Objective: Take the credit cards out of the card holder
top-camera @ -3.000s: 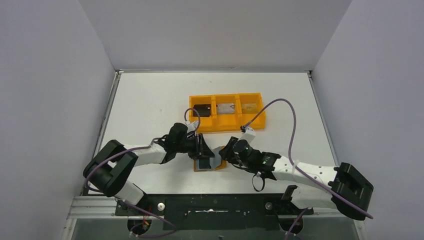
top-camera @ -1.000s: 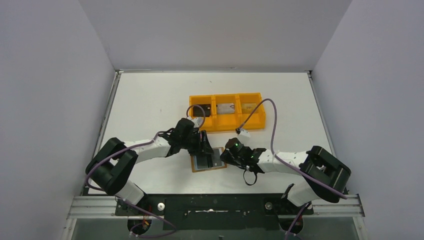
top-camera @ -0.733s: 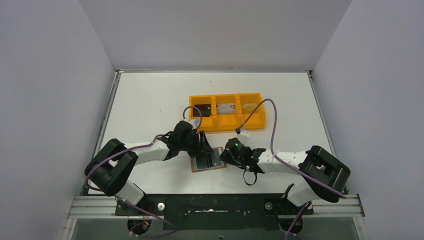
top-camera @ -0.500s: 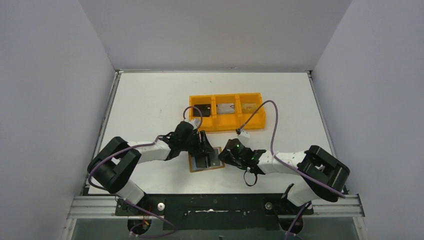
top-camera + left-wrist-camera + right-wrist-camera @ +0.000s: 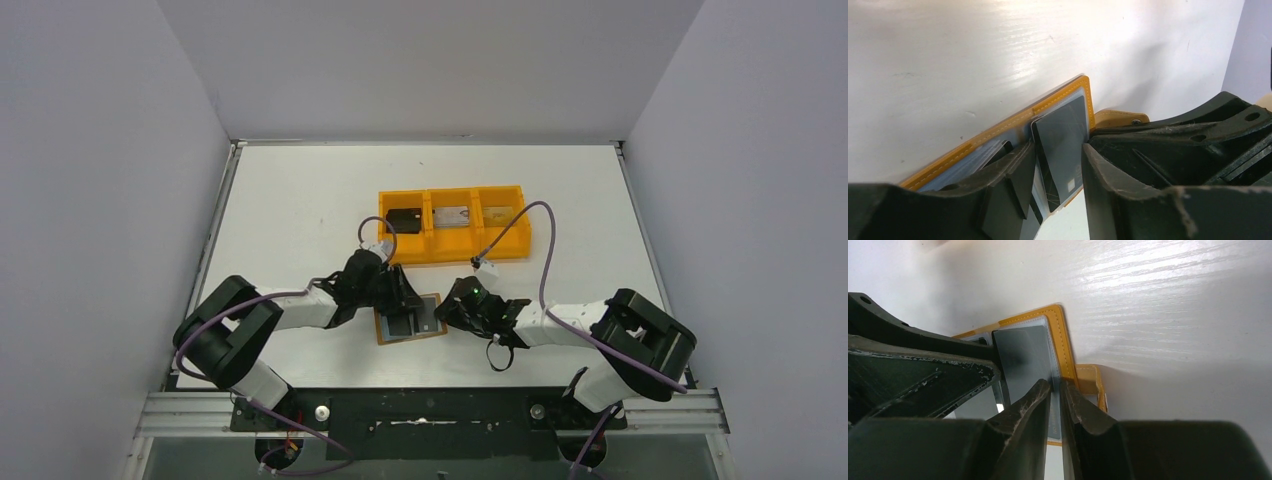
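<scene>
The card holder (image 5: 408,322) lies open on the table, tan-brown rimmed (image 5: 998,130), grey pockets up. A dark credit card (image 5: 1060,135) sits in its pocket, partly slid out. My left gripper (image 5: 405,297) is open, its fingers (image 5: 1018,175) flanking that card's sides (image 5: 1058,150). My right gripper (image 5: 443,315) comes in from the right. Its jaws are almost together on the card holder's right edge (image 5: 1063,335), with a thin grey strip between them (image 5: 1058,385). A grey card (image 5: 1023,352) shows beside them.
An orange three-compartment tray (image 5: 452,243) stands just behind the card holder, a card in each compartment: dark (image 5: 404,219), silvery (image 5: 452,216) and pale (image 5: 498,213). Both arms lie low across the near table. Purple cables loop above them.
The card holder has shifted slightly to the left. The left jaws have widened a little around the card. Three seconds ago the right arm was stretched further out.
</scene>
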### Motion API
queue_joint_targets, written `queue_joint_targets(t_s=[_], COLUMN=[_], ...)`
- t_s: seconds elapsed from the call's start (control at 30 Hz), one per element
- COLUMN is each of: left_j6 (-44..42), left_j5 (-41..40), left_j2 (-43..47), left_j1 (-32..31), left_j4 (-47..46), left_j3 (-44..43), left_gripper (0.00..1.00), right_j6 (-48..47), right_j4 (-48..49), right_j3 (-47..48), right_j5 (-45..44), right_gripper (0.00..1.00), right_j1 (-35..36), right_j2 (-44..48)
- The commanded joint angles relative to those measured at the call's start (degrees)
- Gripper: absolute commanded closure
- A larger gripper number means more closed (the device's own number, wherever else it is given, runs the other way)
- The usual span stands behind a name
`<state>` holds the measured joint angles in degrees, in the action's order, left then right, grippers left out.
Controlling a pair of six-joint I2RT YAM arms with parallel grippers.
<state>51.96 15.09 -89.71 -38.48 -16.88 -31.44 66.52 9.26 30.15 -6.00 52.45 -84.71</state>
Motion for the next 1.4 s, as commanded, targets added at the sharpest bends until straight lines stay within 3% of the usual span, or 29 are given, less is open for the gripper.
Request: queue_joint_targets(t_s=[0.0, 0.13, 0.3, 0.63, 1.03, 1.37], left_j6=[-1.3, -1.3, -1.7, -1.9, -3.4, -8.3], left_j5=[-1.2, -0.1, 2.5, 6.1, 5.8, 8.0], left_j2=[-0.9, 1.1, 3.0, 3.9, 4.4, 3.8], left_j1=[-0.1, -0.1, -0.1, 0.0, 0.1, 0.4], left_j4=[5.6, 5.5, 5.4, 3.9, 6.4, 10.7], left_j3=[2.8, 2.8, 2.5, 1.6, 0.5, -2.6], left_gripper=[0.63, 0.74, 0.81, 0.85, 1.0, 1.0], right_j6=[0.1, 0.3, 0.6, 0.5, 0.6, -5.1], right_j4=[-3.3, -4.1, -4.5, -3.6, -5.4, -9.5], right_j3=[-1.1, -0.7, -0.4, 0.1, 0.6, 4.2], right_j5=[3.5, 3.2, 3.1, 3.5, 2.4, 0.0], right_gripper=[0.85, 0.88, 0.88, 0.89, 0.9, 0.85], right_j1=[0.4, 0.5, 0.5, 0.8, 1.1, 1.4], right_j2=[-3.3, -3.5, -3.6, -4.2, -3.4, 2.4])
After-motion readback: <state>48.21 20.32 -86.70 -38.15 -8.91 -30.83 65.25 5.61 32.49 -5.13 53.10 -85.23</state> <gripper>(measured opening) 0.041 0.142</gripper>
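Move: Just back and to the right of the left hand, about 2 cm back, 3 cm right and 1 cm down, sits the middle of the dark card in the holder's right pocket. The left pocket's dark card lies some 4 cm back and 4 cm left of that hand, and the orange tray about 19 cm ahead and 9 cm right. From the right hand, the right-pocket card is about 4 cm left and 1 cm ahead. Drawing back about 3 cm and edging roughly 1 cm left, the left hand first sinks slightly to the right-pocket card's free left edge; its half-open fingers then close almost shut, pinching that edge midway along. The right hand keeps its grip on the holder's right border and creeps barely half a centimetre left. ##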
